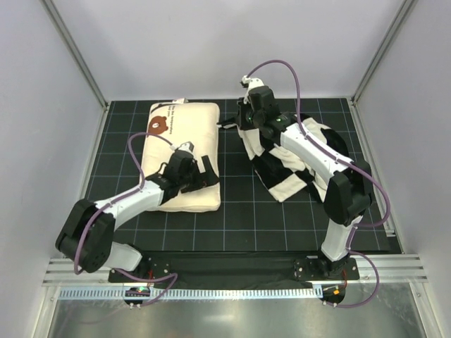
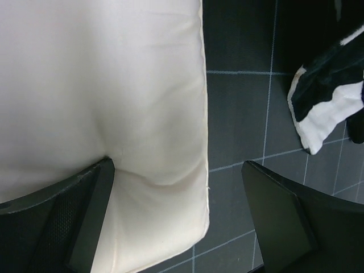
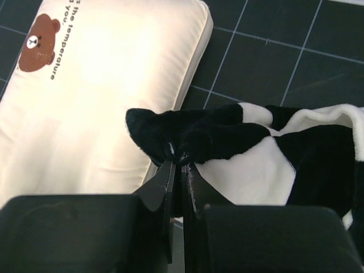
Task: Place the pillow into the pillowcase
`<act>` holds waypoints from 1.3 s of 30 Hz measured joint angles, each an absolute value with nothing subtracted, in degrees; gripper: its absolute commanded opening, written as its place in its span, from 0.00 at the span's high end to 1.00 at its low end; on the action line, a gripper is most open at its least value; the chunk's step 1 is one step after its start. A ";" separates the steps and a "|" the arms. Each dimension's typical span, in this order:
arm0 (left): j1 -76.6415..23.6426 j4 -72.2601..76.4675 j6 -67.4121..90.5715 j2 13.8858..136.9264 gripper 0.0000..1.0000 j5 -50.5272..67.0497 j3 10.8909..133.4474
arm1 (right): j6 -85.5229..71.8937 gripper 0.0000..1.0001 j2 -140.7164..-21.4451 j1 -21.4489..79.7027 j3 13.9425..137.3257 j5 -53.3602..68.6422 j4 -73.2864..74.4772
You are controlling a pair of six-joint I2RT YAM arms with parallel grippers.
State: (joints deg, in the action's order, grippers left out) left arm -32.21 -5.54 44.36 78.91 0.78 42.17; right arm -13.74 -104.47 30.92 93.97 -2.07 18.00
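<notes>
The cream pillow [image 1: 181,151] lies on the left of the black grid mat, its brown bear mark [image 3: 38,35] at the far end. My left gripper [image 2: 177,219] stands open over the pillow's near right corner [image 2: 165,227]; one finger [image 2: 74,222] is above the cushion, the other [image 2: 284,222] above the mat. The black-and-white checked pillowcase [image 1: 296,158] is bunched on the right. My right gripper [image 3: 181,165] is shut on a black fold of the pillowcase [image 3: 193,136] at its left edge, next to the pillow [image 3: 108,85].
The black grid mat [image 1: 239,211] covers the table, and grey walls with metal posts close in on the left, back and right. The right arm [image 1: 317,158] stretches across the pillowcase. A strip of mat separates the pillow from the pillowcase.
</notes>
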 measured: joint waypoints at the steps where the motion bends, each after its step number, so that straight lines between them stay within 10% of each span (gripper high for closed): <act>1: -31.46 -5.04 44.40 79.90 0.00 1.76 42.48 | -13.87 0.94 -104.27 30.92 93.45 -1.96 18.09; 17: -3.14 7.84 52.49 78.30 0.00 18.28 36.12 | -16.27 0.92 -101.30 30.89 92.09 4.45 18.06; 18: -1.93 7.70 52.51 77.08 0.00 17.50 35.64 | -16.36 0.84 -101.78 30.89 93.01 4.80 18.06; 19: -1.26 7.44 52.49 75.61 0.00 16.60 35.24 | -16.45 0.52 -102.24 30.89 93.97 5.13 18.15; 22: -0.89 6.20 52.16 70.96 0.00 13.72 34.26 | -16.84 0.29 -104.84 30.92 99.37 6.15 18.94; 29: -7.31 4.10 51.18 61.54 0.00 6.74 33.80 | -16.03 0.28 -103.68 30.92 102.39 5.48 21.04; 39: -12.69 7.03 55.92 60.07 0.00 1.34 32.45 | -19.88 0.28 -77.97 31.00 61.45 -1.61 22.52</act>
State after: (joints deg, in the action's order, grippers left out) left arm -12.69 7.03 55.92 60.07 1.34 32.45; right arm -19.88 -77.97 31.00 61.45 -1.61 22.52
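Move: The left hand is open on the pillow's right part: the pillow's middle lies about 9 cm left and 5 cm ahead, 4 cm lower, its near right corner 11 cm back and 4 cm right; the pillowcase's bulk is 27 cm right and 3 cm ahead. The right hand, already holding up a pillowcase corner, has the pillow's middle about 10 cm back and 19 cm left, 17 cm below, and the case's bulk 11 cm back and 19 cm right. Leftward and a bit forward, the left hand pushes the pillow with its left finger, about 14 cm, turning some 25 degrees counter-clockwise, then rises and eases partly back right. The right hand eases back slightly, then rises forward and left, opens to let the pillowcase corner go, and swings back, down and right roughly 20 cm, staying open. ##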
